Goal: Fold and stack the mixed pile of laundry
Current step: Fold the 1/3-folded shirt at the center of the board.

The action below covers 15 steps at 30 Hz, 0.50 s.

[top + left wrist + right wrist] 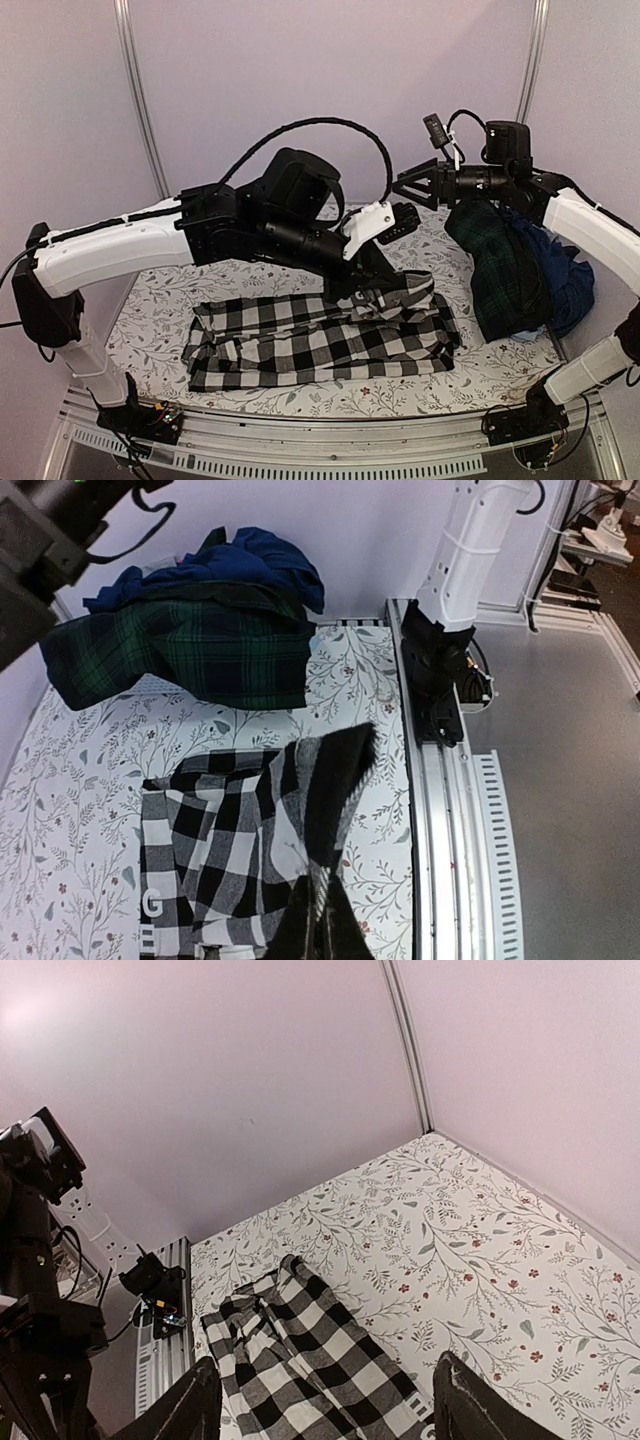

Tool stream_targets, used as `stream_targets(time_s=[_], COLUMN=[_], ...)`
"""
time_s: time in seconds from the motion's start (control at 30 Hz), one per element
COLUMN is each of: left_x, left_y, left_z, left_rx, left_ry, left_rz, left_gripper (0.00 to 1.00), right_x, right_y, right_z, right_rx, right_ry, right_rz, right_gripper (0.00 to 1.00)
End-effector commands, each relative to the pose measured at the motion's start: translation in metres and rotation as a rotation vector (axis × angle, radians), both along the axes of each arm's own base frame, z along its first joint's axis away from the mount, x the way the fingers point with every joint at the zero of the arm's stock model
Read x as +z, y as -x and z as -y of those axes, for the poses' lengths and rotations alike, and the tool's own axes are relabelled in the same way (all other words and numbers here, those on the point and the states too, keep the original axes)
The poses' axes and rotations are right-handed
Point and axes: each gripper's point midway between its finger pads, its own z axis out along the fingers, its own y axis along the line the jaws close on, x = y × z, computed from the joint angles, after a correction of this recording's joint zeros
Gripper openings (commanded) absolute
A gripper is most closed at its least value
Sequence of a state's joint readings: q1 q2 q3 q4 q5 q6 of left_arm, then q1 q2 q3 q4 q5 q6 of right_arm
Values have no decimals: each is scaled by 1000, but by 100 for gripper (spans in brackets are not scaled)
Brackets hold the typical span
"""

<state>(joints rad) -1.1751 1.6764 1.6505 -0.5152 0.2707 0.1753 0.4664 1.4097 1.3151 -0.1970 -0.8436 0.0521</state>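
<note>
The black-and-white checked shirt (pixel 320 340) lies spread across the front middle of the floral table covering (pixel 150 310). My left gripper (pixel 372 285) is shut on the shirt's right edge. In the left wrist view a fold of the shirt (pixel 335 780) rises from the closed left gripper (pixel 322 920). The rest of the laundry pile sits at the right: a dark green plaid garment (pixel 500 265) over navy pieces (pixel 565 280). My right gripper (pixel 415 185) hangs open in the air just left of the pile's top. Between the right gripper's (pixel 330 1410) fingers (pixel 195 1405) the shirt (pixel 300 1350) and the floral table covering show far below.
The metal rail (pixel 330 455) runs along the table's near edge, with the right arm's base (pixel 450 630) bolted on it. Walls close in the back and both sides. A sliver of light blue cloth (pixel 530 335) peeks out under the pile.
</note>
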Motion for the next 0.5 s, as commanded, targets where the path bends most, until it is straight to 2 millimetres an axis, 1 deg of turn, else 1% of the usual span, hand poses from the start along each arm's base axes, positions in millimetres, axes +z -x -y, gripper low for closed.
stream_targets(time_s=[0.0,0.03,0.1,0.13,0.2,0.3,0.37,0.43,0.47], left_x=[-28,-32,-36,-39,-41,-51,-58,-66,-72], left_y=[17,23,36,46,59,74,70,55,46], left_z=[4,8,15,19,27,32,32,27,23], left_rx=[-26,-41,-74,-95,-117,-124,-78,22,76], left_ry=[-148,-166,-193,-207,-221,-252,-253,-225,-200], left_rz=[6,7,13,13,17,27,-13,-111,-163], left_gripper=[0,0,0,0,0,0,0,0,0], right_x=[0,-4,-18,-27,-47,-77,-95,-106,-107], right_y=[-17,-19,-22,-23,-23,-19,-15,-10,-9], right_z=[9,9,7,6,3,0,-1,1,3], right_rx=[-61,-62,-54,-49,-32,-2,-1,-8,-21], right_ry=[-35,-30,-15,-5,17,42,64,82,84], right_rz=[-58,-70,-107,-129,-176,-257,-302,-320,-319], right_gripper=[71,71,69,68,62,52,50,50,50])
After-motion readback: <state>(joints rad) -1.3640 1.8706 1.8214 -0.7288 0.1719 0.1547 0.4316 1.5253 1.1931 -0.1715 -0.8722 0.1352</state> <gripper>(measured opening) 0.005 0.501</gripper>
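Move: The left gripper already holds the end of the shirt's loose sleeve. The right end of the folded shirt, over which the sleeve is being folded, lies about 13 cm to this hand's right, 8 cm ahead and some 25 cm below; the board's near edge runs about 9 cm back of the hand, and the laundry pile stands roughly 45 cm right and 25 cm ahead. From the empty right gripper, that shirt end lies about 8 cm back, straight below by some 30 cm. Keep the sleeve end pinched in the left gripper and draw it back about 7 cm towards the board's near edge, sinking some 6 cm once under way and easing to the right, fingers tipping about 15 degrees further down. Meanwhile lower the free right gripper about 9 cm towards the shirt, tilting it some 15 degrees and letting its open fingers narrow partway. ##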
